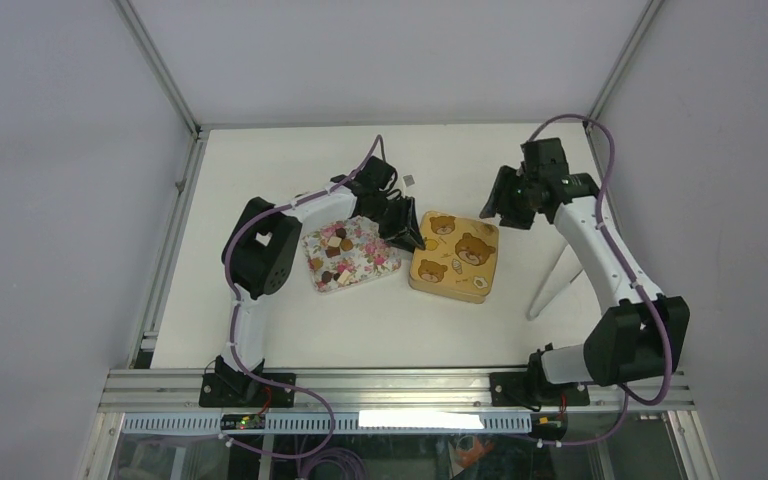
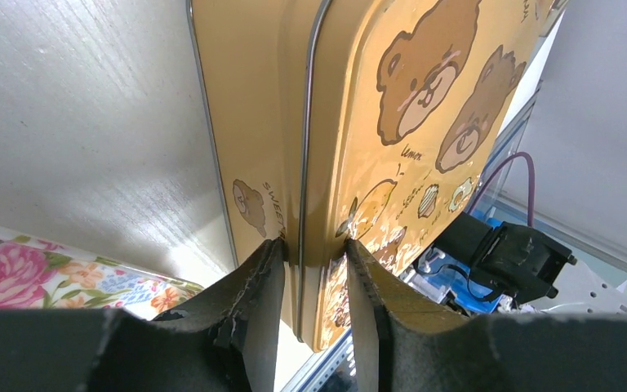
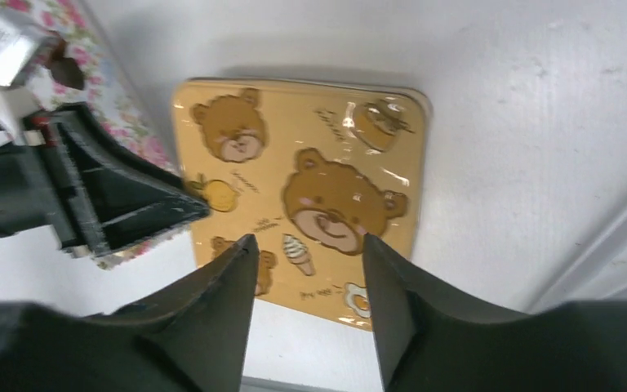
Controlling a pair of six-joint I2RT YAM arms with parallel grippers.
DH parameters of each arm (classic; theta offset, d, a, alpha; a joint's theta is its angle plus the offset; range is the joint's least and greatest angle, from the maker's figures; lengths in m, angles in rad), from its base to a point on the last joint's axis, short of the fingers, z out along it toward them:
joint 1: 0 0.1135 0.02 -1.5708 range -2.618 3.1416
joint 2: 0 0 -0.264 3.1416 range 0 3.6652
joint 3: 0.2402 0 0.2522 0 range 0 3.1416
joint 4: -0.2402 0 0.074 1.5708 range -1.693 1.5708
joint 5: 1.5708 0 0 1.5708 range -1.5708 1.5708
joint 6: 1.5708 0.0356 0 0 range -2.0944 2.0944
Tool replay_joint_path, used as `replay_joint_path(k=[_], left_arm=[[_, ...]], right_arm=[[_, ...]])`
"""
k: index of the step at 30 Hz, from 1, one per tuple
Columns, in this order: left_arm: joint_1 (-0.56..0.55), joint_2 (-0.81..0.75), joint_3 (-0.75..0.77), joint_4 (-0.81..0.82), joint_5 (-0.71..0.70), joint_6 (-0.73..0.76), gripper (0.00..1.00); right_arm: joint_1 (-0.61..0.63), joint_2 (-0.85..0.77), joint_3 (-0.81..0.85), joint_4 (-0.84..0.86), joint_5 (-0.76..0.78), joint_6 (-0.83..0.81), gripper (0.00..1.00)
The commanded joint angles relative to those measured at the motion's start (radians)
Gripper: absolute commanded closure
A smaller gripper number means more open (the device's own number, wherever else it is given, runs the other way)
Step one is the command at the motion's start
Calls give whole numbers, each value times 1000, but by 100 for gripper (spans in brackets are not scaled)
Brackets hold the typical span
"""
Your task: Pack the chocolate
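Several small chocolate pieces [image 1: 338,243], dark brown and some cream, lie on the pink floral tray [image 1: 376,256]. Right of it a yellow bear-print tin [image 1: 455,255] sits closed on the table. My left gripper [image 1: 407,240] is at the tin's left edge. In the left wrist view its fingers [image 2: 314,242] pinch the tin [image 2: 424,98]: one finger on the side wall, the other on the lid top. My right gripper [image 1: 495,212] hovers open and empty over the tin's far right corner; the right wrist view shows its gripper [image 3: 306,238] above the tin [image 3: 302,180].
A small grey square object [image 1: 409,182] lies on the table behind the left gripper. A white slanted strut [image 1: 555,280] stands right of the tin. The tray's corner shows in the left wrist view [image 2: 24,273]. The aluminium rail [image 1: 400,385] runs along the near edge.
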State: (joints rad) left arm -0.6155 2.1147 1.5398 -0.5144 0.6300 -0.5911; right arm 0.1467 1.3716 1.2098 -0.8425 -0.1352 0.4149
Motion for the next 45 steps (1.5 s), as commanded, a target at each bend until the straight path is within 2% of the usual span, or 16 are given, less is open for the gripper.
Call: replay_joint_path(k=[1, 3, 5, 10, 15, 20, 25, 31, 36, 40, 45], left_arm=[[-9, 9, 14, 13, -3, -13, 67], [-9, 8, 16, 11, -3, -15, 68], [-9, 9, 14, 11, -4, -16, 67], [-9, 8, 10, 8, -6, -16, 67], [-7, 4, 10, 2, -5, -16, 67], [0, -16, 0, -3, -12, -9, 66], [8, -40, 5, -13, -26, -5, 65], [11, -76, 31, -36, -49, 6, 62], [14, -87, 46, -55, -52, 4, 57], [17, -102, 59, -77, -74, 7, 49], [27, -167, 81, -132, -139, 44, 40]], right_arm=[[116, 61, 109, 12, 59, 4, 64], [171, 127, 156, 20, 61, 7, 86], [211, 202, 199, 35, 57, 12, 100], [239, 405, 282, 96, 7, 48, 100], [244, 572, 344, 74, 42, 60, 100], [251, 447, 334, 94, 53, 60, 100], [243, 301, 331, 32, 188, 11, 100], [141, 223, 119, 45, 217, 5, 100], [109, 267, -21, 93, 256, -6, 100], [106, 271, 4, 73, 225, -16, 100], [104, 146, 98, 19, 240, -28, 100]])
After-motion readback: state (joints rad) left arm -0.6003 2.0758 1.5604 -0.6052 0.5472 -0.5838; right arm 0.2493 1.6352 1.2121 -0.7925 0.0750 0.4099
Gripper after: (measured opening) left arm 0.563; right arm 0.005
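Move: The right hand hangs open above the tin's right end; the middle of the lid lies about 7 cm to its left, 1 cm back and 10 cm below. The floral chocolate tray is some 20 cm to its left and 2 cm back, 15 cm down, and the white tongs 13 cm to its right and 7 cm back. From the left hand, still gripping the tin's left edge, the lid's middle is about 7 cm right, 2 cm back and 1 cm down. Shut the right gripper and swing it left and forward over the tin, about 11 cm left, then down some 8 cm onto the lid's far left corner; lift it again, carry it back right and lower the closed tips to the lid's far right part. Let the left fingers hold their place at first, then open and draw off the tin's left edge about 2 cm leftward, rising slightly. ##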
